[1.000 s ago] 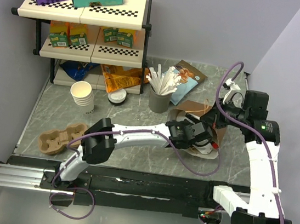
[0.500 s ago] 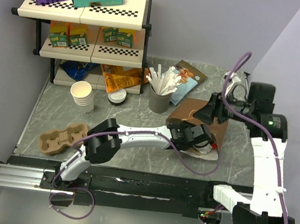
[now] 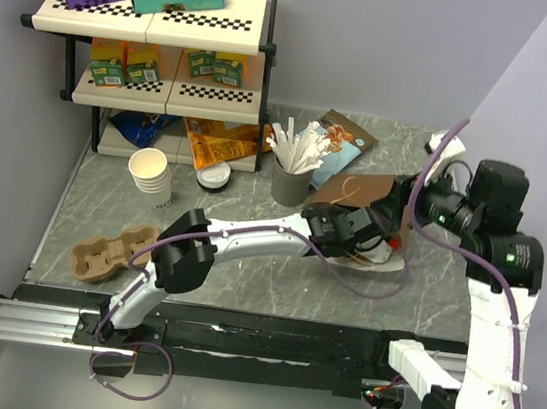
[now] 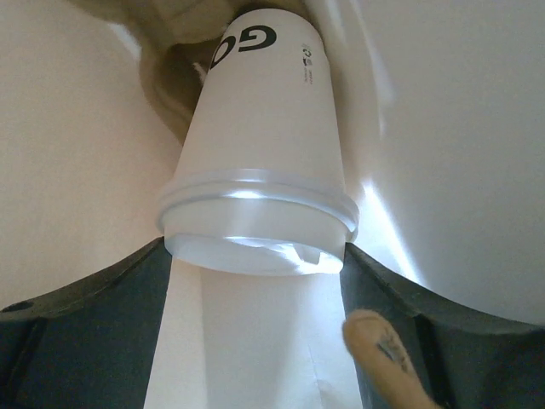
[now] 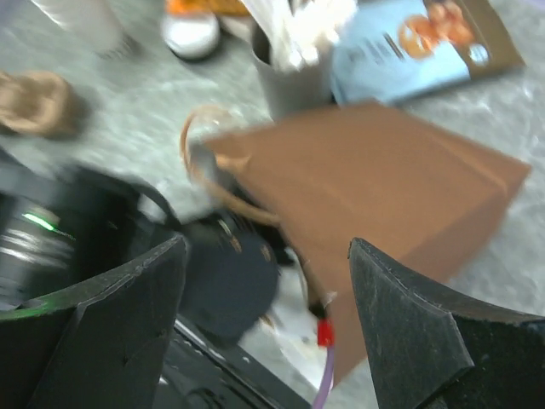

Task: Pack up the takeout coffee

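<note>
The takeout coffee (image 4: 260, 145), an off-white paper cup with a white sip lid, lies lid toward the camera in the left wrist view, against pale paper walls. My left gripper (image 4: 255, 256) is shut on it, its dark fingers touching both sides of the lid rim. From above, that gripper (image 3: 351, 230) reaches into the mouth of a brown paper bag (image 3: 366, 192) lying on its side, and the cup is hidden there. My right gripper (image 5: 268, 247) is open and holds nothing. It hovers above the bag (image 5: 400, 187), at the bag's right end (image 3: 409, 207).
A grey holder of white straws (image 3: 292, 182) stands just behind the bag. A snack packet (image 3: 342, 143) lies at the back. A stack of lidless cups (image 3: 151, 176), loose lids (image 3: 215, 177) and a pulp cup carrier (image 3: 111, 254) sit on the left. A stocked shelf (image 3: 142, 56) fills the back left.
My right gripper has opened, let go of the brown bag and drawn back to the right. The bag has tipped and shifted back. The left gripper has moved slightly with the cup.
</note>
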Controlling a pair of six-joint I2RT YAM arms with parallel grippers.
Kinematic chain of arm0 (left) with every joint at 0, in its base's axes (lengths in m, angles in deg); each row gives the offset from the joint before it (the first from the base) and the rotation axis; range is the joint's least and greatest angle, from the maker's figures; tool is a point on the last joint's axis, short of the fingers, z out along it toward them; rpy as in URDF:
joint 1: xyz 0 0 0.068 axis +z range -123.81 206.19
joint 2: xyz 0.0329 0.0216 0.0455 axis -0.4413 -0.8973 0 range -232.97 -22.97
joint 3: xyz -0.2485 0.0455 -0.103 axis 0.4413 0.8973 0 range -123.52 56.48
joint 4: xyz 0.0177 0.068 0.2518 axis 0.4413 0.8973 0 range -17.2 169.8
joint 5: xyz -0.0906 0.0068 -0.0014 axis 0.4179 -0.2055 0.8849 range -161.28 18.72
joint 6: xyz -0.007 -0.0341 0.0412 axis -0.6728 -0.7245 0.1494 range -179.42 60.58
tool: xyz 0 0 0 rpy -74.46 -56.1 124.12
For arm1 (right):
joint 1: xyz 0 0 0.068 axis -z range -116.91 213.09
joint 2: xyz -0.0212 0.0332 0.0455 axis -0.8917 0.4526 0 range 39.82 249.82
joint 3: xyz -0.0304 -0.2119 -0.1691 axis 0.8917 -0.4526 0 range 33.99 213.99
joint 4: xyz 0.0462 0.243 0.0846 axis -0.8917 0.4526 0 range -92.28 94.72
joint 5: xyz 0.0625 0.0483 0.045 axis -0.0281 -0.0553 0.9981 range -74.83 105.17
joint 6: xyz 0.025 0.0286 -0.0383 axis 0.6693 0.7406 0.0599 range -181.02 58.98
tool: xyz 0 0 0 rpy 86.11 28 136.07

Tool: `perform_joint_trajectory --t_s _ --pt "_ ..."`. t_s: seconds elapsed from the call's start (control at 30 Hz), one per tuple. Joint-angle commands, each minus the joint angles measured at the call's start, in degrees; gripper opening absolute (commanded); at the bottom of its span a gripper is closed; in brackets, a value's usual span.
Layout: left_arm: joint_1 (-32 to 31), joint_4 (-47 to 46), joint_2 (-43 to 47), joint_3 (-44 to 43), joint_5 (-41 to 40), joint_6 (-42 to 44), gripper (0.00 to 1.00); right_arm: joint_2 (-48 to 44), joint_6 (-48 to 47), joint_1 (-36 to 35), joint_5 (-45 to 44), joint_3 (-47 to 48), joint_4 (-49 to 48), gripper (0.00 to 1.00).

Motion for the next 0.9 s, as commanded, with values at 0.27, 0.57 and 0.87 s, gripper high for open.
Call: perform_joint_trajectory --t_s 0.27,0.57,0.87 --pt "1.01 8.61 3.0 -7.26 5.96 -7.2 0.04 -2.99 0.29 3.1 -5.22 -3.49 -0.12 0.84" --pt "1.71 7.81 2.73 -8.83 5.6 -7.28 0.38 0.88 0.22 11.64 -1.97 -0.33 -0.66 0.84" --pt "2.86 14.13 3.0 -16.48 10.43 -9.04 0.01 1.06 -3.83 14.9 1.29 -2.78 -0.47 0.83"
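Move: The left hand is already inside the tipped paper bag, gripping the coffee cup by its lid; the bag's middle is about 3 cm ahead, 3 cm to its right and 3 cm below. The empty, open right hand hovers above, with that middle about 8 cm ahead, 3 cm to its left and 25 cm down. From the right hand, the straw holder stands some 18 cm ahead and 19 cm left, the blue pouch 29 cm ahead and 12 cm left. The right hand, fingers staying wide open, swings above the bag some 7 cm to the right, working about 3 cm forward and sinking 2 to 3 cm, while its wrist turns about 15 degrees clockwise. Inside the bag the left hand keeps its grip on the cup's lid, eases back about 1 cm as its fingers tip more steeply down, then comes forward again and lifts to nearly 4 cm above its starting height. ##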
